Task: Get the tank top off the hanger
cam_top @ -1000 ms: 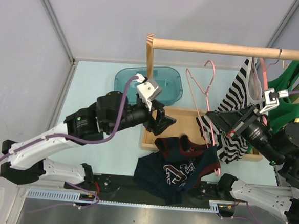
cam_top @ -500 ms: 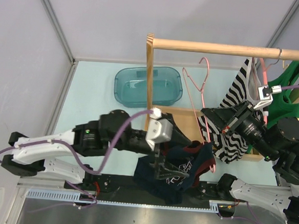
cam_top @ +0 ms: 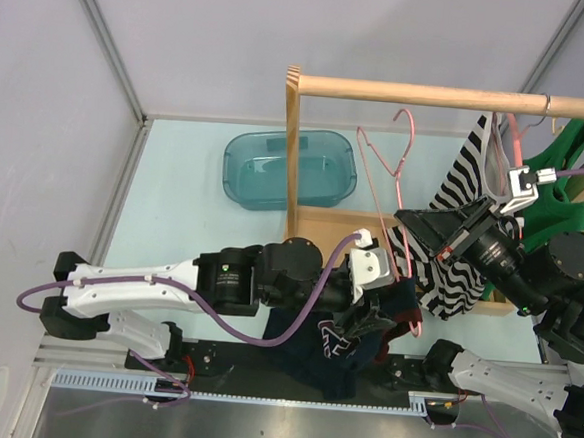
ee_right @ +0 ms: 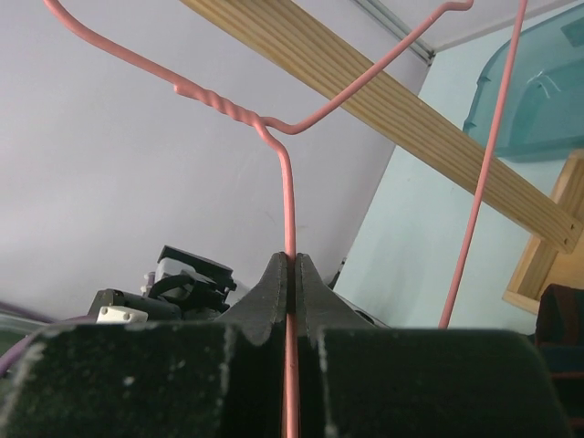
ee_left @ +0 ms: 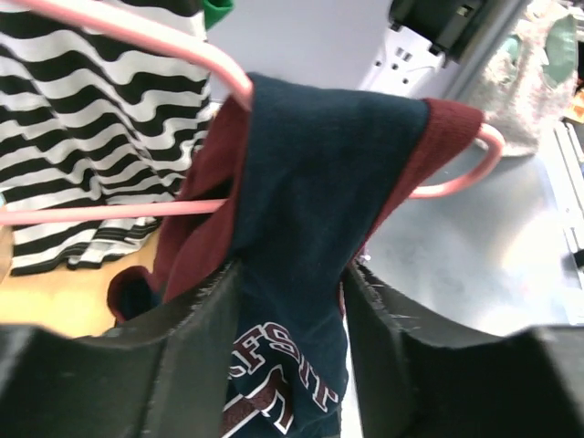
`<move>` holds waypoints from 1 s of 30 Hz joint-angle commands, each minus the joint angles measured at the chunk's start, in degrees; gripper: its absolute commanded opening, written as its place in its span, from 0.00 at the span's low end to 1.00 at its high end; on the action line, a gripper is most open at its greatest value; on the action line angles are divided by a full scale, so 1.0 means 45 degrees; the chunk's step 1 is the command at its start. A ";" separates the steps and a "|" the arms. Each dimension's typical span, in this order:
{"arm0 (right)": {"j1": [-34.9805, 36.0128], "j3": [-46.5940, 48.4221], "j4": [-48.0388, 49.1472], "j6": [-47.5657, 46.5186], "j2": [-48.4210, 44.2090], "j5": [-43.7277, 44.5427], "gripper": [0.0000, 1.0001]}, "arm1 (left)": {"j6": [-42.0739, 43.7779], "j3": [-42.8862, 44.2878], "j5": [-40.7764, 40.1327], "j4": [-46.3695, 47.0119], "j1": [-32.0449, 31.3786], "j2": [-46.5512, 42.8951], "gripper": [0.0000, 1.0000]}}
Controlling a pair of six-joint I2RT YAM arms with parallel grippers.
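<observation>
The navy tank top (cam_top: 335, 344) with maroon trim and white lettering hangs bunched over the lower corner of the pink wire hanger (cam_top: 381, 170). My left gripper (cam_top: 376, 303) reaches into it from the left. In the left wrist view the navy fabric (ee_left: 310, 182) drapes over the pink hanger (ee_left: 137, 208) and fills the gap of the left gripper (ee_left: 292, 274), touching both fingers. My right gripper (cam_top: 404, 224) holds the hanger from the right. In the right wrist view the right gripper (ee_right: 293, 258) is shut on the pink wire (ee_right: 286, 201) just below its twisted neck.
A wooden rail (cam_top: 421, 93) on an upright post (cam_top: 291, 139) carries a black-and-white striped garment (cam_top: 464, 191) and a green one (cam_top: 567, 158). A teal tub (cam_top: 265, 172) sits behind the post. The rack's wooden base (cam_top: 337, 227) lies under the hanger.
My left arm swung from near the teal tub to the right and down onto the tank top, and its jaws closed in around the fabric. The right gripper kept its hold on the hanger.
</observation>
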 commanded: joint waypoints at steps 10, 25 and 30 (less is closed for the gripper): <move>-0.0031 -0.0196 0.1631 0.0713 -0.0016 0.0757 0.00 | -0.0850 0.0072 -0.0703 0.0416 -0.0049 -0.0546 0.14; -0.0031 -0.0568 0.2022 0.0577 0.0393 0.2281 0.00 | -0.1045 -0.0455 0.3749 0.1665 -0.0049 -0.3008 0.00; -0.0050 -0.0354 0.2491 0.0577 0.1095 0.2495 0.00 | -0.0968 -0.0826 0.3828 0.1121 -0.0049 -0.3241 0.00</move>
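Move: Just off the left fingertips, about 4 cm to the right and 2 cm higher, is the tank top's shoulder, still draped over the hanger's lower end. The loop of that end shows roughly 6 cm to the right, 2 cm nearer the base and 3 cm up. The striped top hangs some 15 cm ahead and 14 cm to the right, about level. From the right hand, which pinches the hanger wire, the shoulder lies some 12 cm back, 3 cm to the right and 12 cm below. Closing from half open on the tank top's cloth, the left fingers stay almost in place until shut, then pull the pinched cloth up about 9 cm, to the left about 7 cm and somewhat back, away from the hanger's end, the fingers tipping upward and swinging some 15 degrees clockwise. The right hand keeps its pinch on the hanger wire and eases it forward about 3 cm. ##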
